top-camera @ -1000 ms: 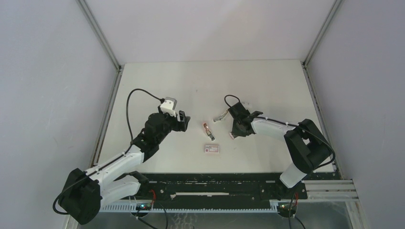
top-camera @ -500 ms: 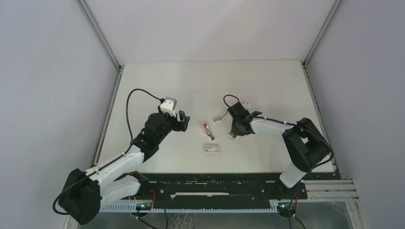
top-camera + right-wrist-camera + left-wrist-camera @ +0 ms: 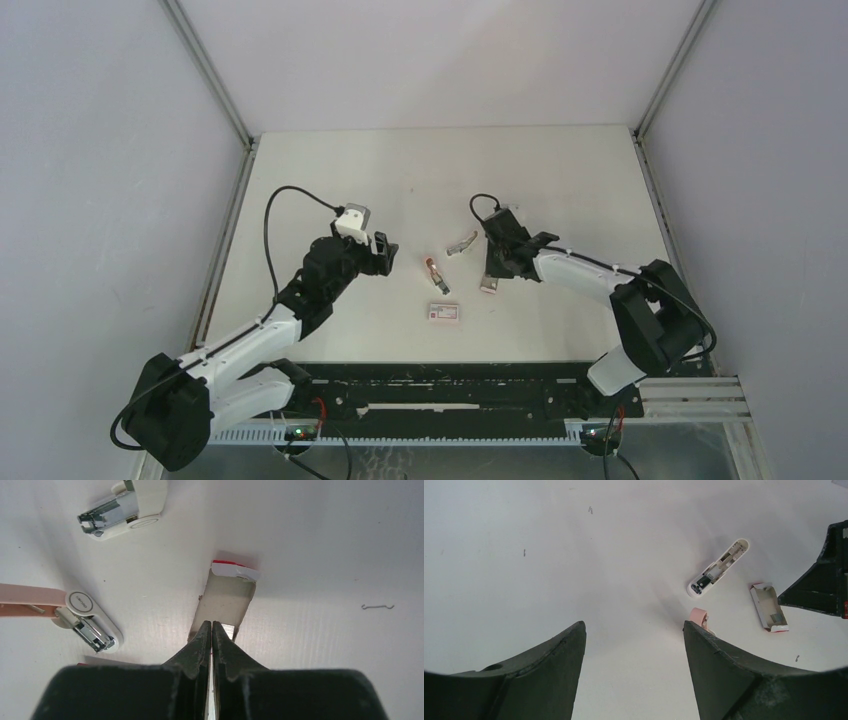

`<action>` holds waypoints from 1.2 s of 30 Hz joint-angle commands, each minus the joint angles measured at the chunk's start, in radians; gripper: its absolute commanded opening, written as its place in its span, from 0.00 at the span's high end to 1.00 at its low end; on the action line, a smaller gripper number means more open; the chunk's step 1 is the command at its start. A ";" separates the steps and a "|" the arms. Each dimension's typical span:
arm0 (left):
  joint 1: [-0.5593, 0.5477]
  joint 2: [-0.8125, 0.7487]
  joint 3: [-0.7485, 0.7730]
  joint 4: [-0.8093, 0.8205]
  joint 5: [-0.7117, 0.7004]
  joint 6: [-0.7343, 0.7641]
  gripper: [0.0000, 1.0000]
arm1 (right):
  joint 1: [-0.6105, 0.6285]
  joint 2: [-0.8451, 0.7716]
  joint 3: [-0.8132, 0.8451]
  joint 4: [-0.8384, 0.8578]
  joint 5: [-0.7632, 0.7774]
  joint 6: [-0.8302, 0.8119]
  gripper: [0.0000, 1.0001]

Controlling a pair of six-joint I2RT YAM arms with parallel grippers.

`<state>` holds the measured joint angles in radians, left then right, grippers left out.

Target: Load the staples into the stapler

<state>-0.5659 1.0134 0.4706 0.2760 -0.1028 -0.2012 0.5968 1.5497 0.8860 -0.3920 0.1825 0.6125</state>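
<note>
The staples (image 3: 228, 630) are a small silvery block lying in an open cardboard tray (image 3: 227, 592) with a red-and-white end flap. The tray also shows in the top view (image 3: 489, 285) and in the left wrist view (image 3: 768, 606). My right gripper (image 3: 210, 625) is shut, with its tips just above the tray's near end beside the staples; it also shows in the top view (image 3: 497, 266). A pink-and-white stapler (image 3: 433, 272) lies open left of the tray. My left gripper (image 3: 634, 625) is open and empty, just left of the stapler.
A white stapler piece with a bare metal channel (image 3: 462, 243) lies behind the pink stapler. A small white box with a red label (image 3: 443, 312) lies near the front. One loose bent staple (image 3: 377, 607) lies on the table right of the tray.
My right arm's elbow has swung to the right while its gripper stayed at the tray, which has barely shifted. The left arm has not moved.
</note>
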 commanded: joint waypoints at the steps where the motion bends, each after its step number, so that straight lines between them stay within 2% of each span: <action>1: 0.003 -0.028 -0.027 0.046 -0.010 -0.019 0.24 | 0.005 -0.053 0.002 0.012 0.022 -0.036 1.00; 6: 0.003 -0.031 -0.028 0.046 -0.008 -0.019 0.24 | 0.020 -0.043 -0.008 -0.008 0.053 -0.014 1.00; 10: 0.003 -0.029 -0.027 0.046 -0.005 -0.022 0.24 | 0.026 -0.022 -0.009 -0.034 0.060 0.019 0.87; 14: 0.003 -0.028 -0.027 0.046 0.000 -0.023 0.24 | 0.036 -0.013 -0.007 -0.021 0.060 0.024 0.80; 36: 0.003 -0.025 -0.026 0.046 0.004 -0.024 0.24 | 0.037 0.039 0.013 -0.006 0.053 0.007 0.80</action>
<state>-0.5663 1.0058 0.4702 0.2764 -0.1020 -0.2108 0.6289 1.5921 0.8780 -0.4206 0.2268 0.6201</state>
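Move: The staples lie in the near end of the open box, about 3 cm below the right hand, 1 cm back and 1 cm to its right; the box's middle is about 1 cm ahead of that hand. The white stapler lies about 6 cm ahead and 4 cm left, the pink stapler 1 cm ahead and 9 cm left, the printed box 6 cm back and 7 cm left. From the left hand the staples are roughly 17 cm right, 3 cm back and 15 cm below. The right hand, empty and shut above the open box, first lifts a trifle, then parts its fingers to about a fifth of their range while easing back about 1 cm and slightly right, so the gap comes over the staples. Still pointing steeply down, it then sinks towards them, some 2.5 cm in all from its highest point, slowing to a stop with the open tips lined up on either side of the staples, not closing on them. ##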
